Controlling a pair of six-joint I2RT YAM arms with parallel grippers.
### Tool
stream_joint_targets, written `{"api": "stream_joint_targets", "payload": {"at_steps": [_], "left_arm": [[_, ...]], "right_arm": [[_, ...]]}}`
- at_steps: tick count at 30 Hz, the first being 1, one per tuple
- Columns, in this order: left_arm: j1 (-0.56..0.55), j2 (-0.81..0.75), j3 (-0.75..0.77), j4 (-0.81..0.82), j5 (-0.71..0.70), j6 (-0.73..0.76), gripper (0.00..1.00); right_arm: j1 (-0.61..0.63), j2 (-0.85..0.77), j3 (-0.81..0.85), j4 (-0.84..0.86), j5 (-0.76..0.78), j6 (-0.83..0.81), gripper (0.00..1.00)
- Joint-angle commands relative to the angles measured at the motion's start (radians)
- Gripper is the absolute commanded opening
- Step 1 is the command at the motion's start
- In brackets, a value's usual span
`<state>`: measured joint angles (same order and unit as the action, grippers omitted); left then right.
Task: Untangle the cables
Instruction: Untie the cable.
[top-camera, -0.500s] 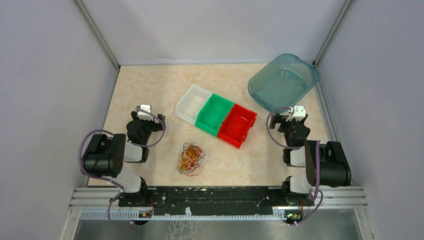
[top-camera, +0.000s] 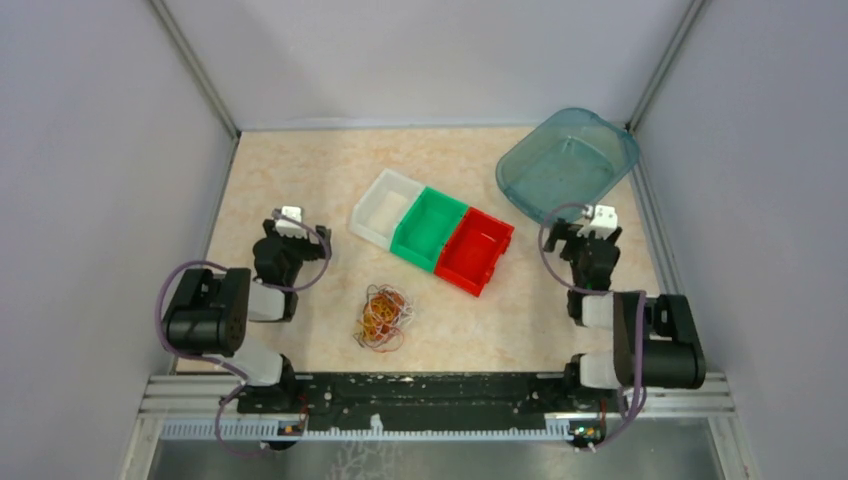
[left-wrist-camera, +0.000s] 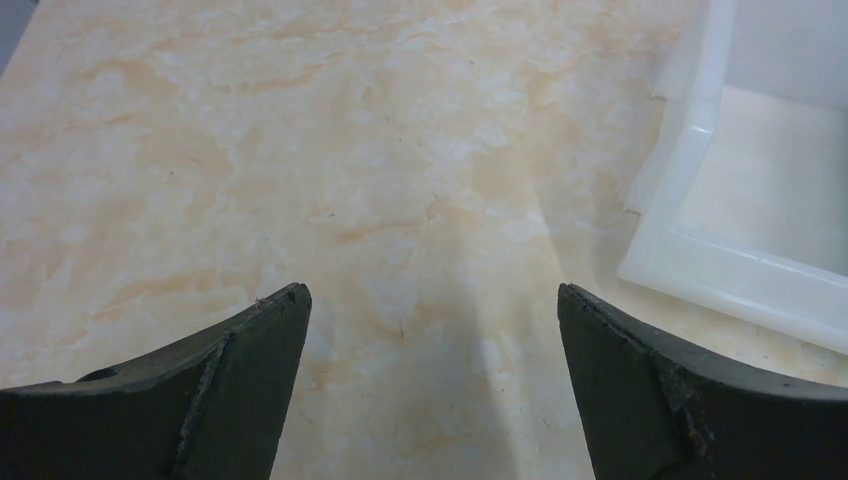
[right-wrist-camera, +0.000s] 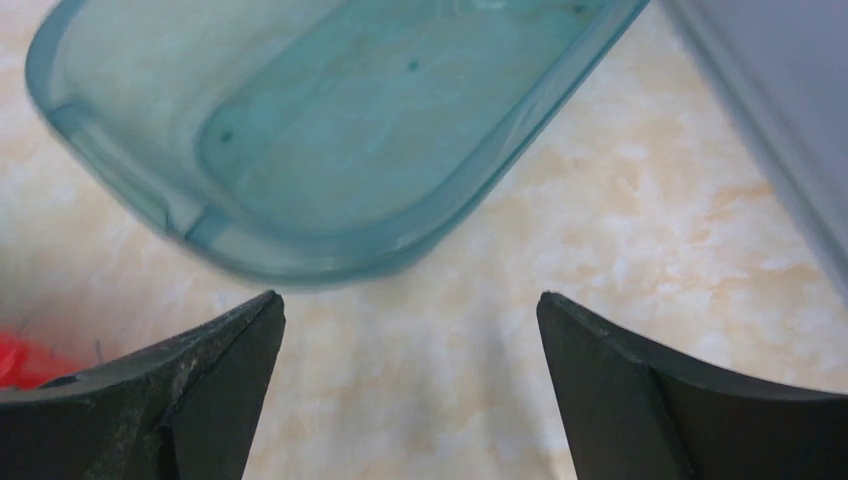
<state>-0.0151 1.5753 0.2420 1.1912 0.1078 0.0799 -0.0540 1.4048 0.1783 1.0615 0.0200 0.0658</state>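
Note:
The cables (top-camera: 383, 316) lie as a small heap of thin orange, red, yellow and brown loops on the marble tabletop, near the front middle in the top view. My left gripper (top-camera: 291, 214) sits to the left of and beyond the heap, well apart from it. In the left wrist view the left gripper (left-wrist-camera: 432, 300) is open, with only bare tabletop between its dark fingers (left-wrist-camera: 240, 370). My right gripper (top-camera: 598, 213) is at the far right, beside the teal tub. The right gripper (right-wrist-camera: 410, 305) in its own wrist view is open and empty. Neither wrist view shows the cables.
Three small bins stand in a diagonal row behind the heap: white (top-camera: 385, 207), green (top-camera: 430, 228), red (top-camera: 475, 250). The white bin's corner (left-wrist-camera: 730, 270) shows at the right of the left wrist view. A teal translucent tub (top-camera: 567, 165) (right-wrist-camera: 330, 130) sits at the back right by the wall.
The right arm has shifted slightly, its gripper moving a little right and forward toward the tub. The left gripper has edged slightly away. The cables have not moved.

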Motion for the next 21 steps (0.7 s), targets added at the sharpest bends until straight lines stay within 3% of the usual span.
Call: {"api": "stream_joint_targets", "payload": {"at_steps": [1, 5, 8, 13, 18, 21], "left_arm": [[0.007, -0.081, 0.127, -0.203, 0.016, -0.02, 1.0], [0.012, -0.156, 0.327, -0.64, 0.072, 0.026, 1.0], [0.023, -0.182, 0.435, -0.839, 0.147, 0.067, 1.0], [0.05, -0.225, 0.574, -1.076, 0.243, 0.074, 1.0], [0.071, -0.23, 0.726, -1.324, 0.39, 0.067, 0.99], [0.074, -0.232, 0.809, -1.508, 0.473, 0.103, 0.99]], "right_arm": [[0.011, -0.16, 0.228, -0.424, 0.201, 0.101, 0.99], [0.011, -0.277, 0.347, -0.653, 0.182, 0.241, 0.99], [0.001, -0.357, 0.378, -0.781, 0.245, 0.505, 0.99], [0.009, -0.434, 0.378, -0.721, -0.122, 0.536, 0.99], [0.41, -0.434, 0.503, -0.942, 0.067, 0.261, 0.98], [0.603, -0.414, 0.557, -1.015, 0.099, 0.228, 0.92]]}}
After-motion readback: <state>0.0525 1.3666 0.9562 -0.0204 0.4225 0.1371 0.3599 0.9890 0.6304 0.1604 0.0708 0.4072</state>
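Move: From the left hand the tangled cables lie some 21 cm back, 20 cm to the right and about 7 cm lower; the white bin is 4 cm ahead and 21 cm right, the green bin level with the hand and 31 cm right. From the right hand the cables lie about 21 cm back and 47 cm left, with the red bin 5 cm back and 26 cm left, and the teal tub 14 cm ahead and 4 cm left. Up first: both empty hands rise off their low rest poses, fingers wide open. The right climbs about 14 cm, its left side rolling up, then swings roughly 15 cm left, away from the tub and towards the red bin and the cables, turning counter-clockwise; the left rises about 12 cm, easing forward some 5 cm before drawing slightly back, tipping down and turning clockwise about 15 degrees. ##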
